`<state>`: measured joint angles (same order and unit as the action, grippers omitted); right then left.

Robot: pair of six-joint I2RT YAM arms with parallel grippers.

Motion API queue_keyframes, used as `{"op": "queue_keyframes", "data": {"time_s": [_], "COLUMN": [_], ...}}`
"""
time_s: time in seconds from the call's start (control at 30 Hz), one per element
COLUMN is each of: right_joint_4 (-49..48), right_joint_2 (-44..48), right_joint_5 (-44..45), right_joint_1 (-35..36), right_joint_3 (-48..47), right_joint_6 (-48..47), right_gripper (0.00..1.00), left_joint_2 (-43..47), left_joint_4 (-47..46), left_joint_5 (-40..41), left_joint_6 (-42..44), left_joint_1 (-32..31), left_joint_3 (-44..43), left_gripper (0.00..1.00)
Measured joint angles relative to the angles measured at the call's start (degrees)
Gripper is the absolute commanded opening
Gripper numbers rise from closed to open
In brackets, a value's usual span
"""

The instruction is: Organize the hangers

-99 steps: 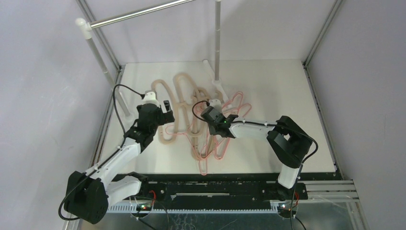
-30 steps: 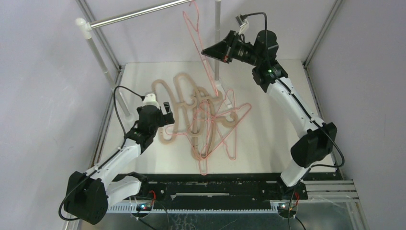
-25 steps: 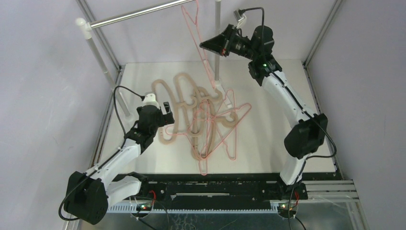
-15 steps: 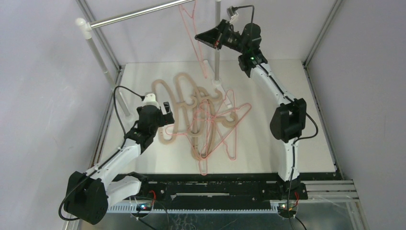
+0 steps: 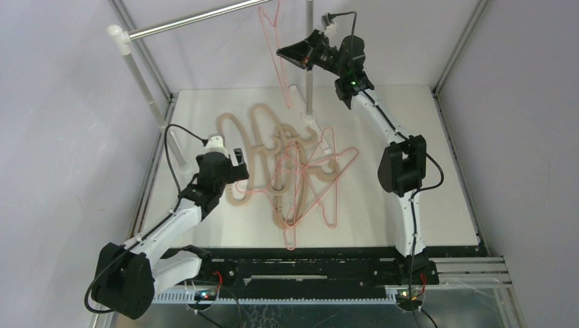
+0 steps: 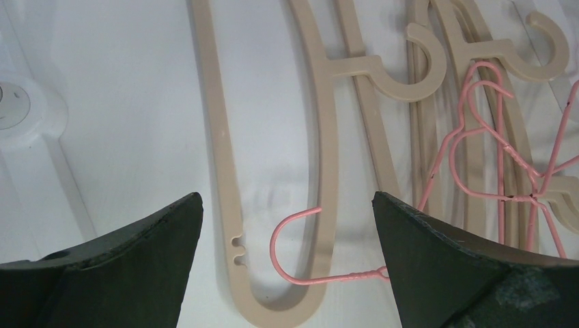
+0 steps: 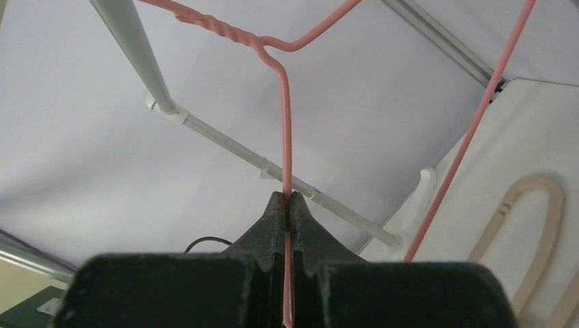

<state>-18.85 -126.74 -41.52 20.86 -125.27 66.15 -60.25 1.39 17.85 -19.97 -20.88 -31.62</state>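
My right gripper (image 5: 281, 52) is raised high by the silver rail (image 5: 198, 19) and shut on a thin pink wire hanger (image 5: 272, 48), which hangs from near the rail. In the right wrist view the wire (image 7: 285, 123) runs straight up out of the shut fingertips (image 7: 276, 205). Several beige hangers (image 5: 256, 147) and pink wire hangers (image 5: 321, 184) lie tangled on the table. My left gripper (image 5: 239, 164) is open low over the left of the pile; its wrist view shows a beige loop (image 6: 273, 301) and a pink hook (image 6: 290, 232) between the jaws.
The rail's white posts stand at the left (image 5: 147, 89) and behind the pile (image 5: 310, 61), each with a white foot on the table (image 6: 13, 109). Metal frame bars run along the table's edges (image 5: 456, 143).
My right arm has lifted a pink wire hanger off the pile and carried it up and left to the rail. The left arm has barely moved.
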Motion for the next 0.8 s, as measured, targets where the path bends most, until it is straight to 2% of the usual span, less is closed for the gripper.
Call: {"op": "queue_keyframes", "data": {"time_s": [0.03,0.13,0.23,0.47,0.5,0.53,0.57,0.8], "right_joint_4": [0.0,-2.0,-4.5,-4.0,-3.6,-3.2,-3.0,-2.8], "right_joint_2": [-0.1,0.3,2.5,12.8,15.4,18.5,21.1,43.6], "right_joint_5": [0.0,0.2,0.0,2.2,2.9,3.5,4.2,11.7], "right_joint_1": [-0.1,-0.5,-1.4,-3.4,-3.7,-4.0,-4.2,-6.2], "right_joint_3": [0.3,3.1,10.2,29.5,32.4,35.5,38.2,60.8], "right_joint_6": [0.0,-0.2,-0.7,-6.4,-7.6,-9.0,-10.3,-20.5], "right_gripper": [0.07,0.4,0.63,0.77,0.83,0.94,0.98,1.0], "left_joint_2": [-0.1,-0.2,-0.2,-0.4,-0.5,-0.7,-1.0,-2.5], "left_joint_4": [0.0,0.0,0.0,0.0,0.0,-0.1,-0.1,-0.7], "left_joint_5": [0.0,0.0,0.0,0.0,0.0,0.0,0.0,0.0], "left_joint_6": [0.0,0.0,0.1,0.5,0.5,0.5,0.5,0.5], "left_joint_1": [0.0,0.0,0.0,0.0,0.0,0.0,0.0,0.0], "left_joint_3": [0.0,0.0,0.0,0.0,0.0,0.0,0.0,0.0], "left_gripper": [1.0,0.99,0.99,0.99,0.99,1.0,0.99,0.99]}}
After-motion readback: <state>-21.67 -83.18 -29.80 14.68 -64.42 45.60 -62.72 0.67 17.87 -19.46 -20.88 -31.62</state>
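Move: The right hand still pinches a pink hanger by one of its arms; the rail it is for passes about 14 cm above this hand and perhaps 1 cm ahead. The rack's right post stands some 7 cm to its right and about level, the left post roughly 28 cm left and 14 cm back, and the pink hanger pile about 18 cm back, 7 cm right and 41 cm below. From the left hand, that spot on the rail is about 20 cm ahead, 12 cm right and 43 cm up. The right hand sinks about 8 cm beneath the rail while its shut fingers open, lowering the hanger and letting go of its arm. It then draws out level towards its right and back, some 10 cm each way, crossing from the rail's side towards the right of the rack's right post and turning about 20 degrees clockwise, with the fingers going on to fully open as it leaves the hanger. ##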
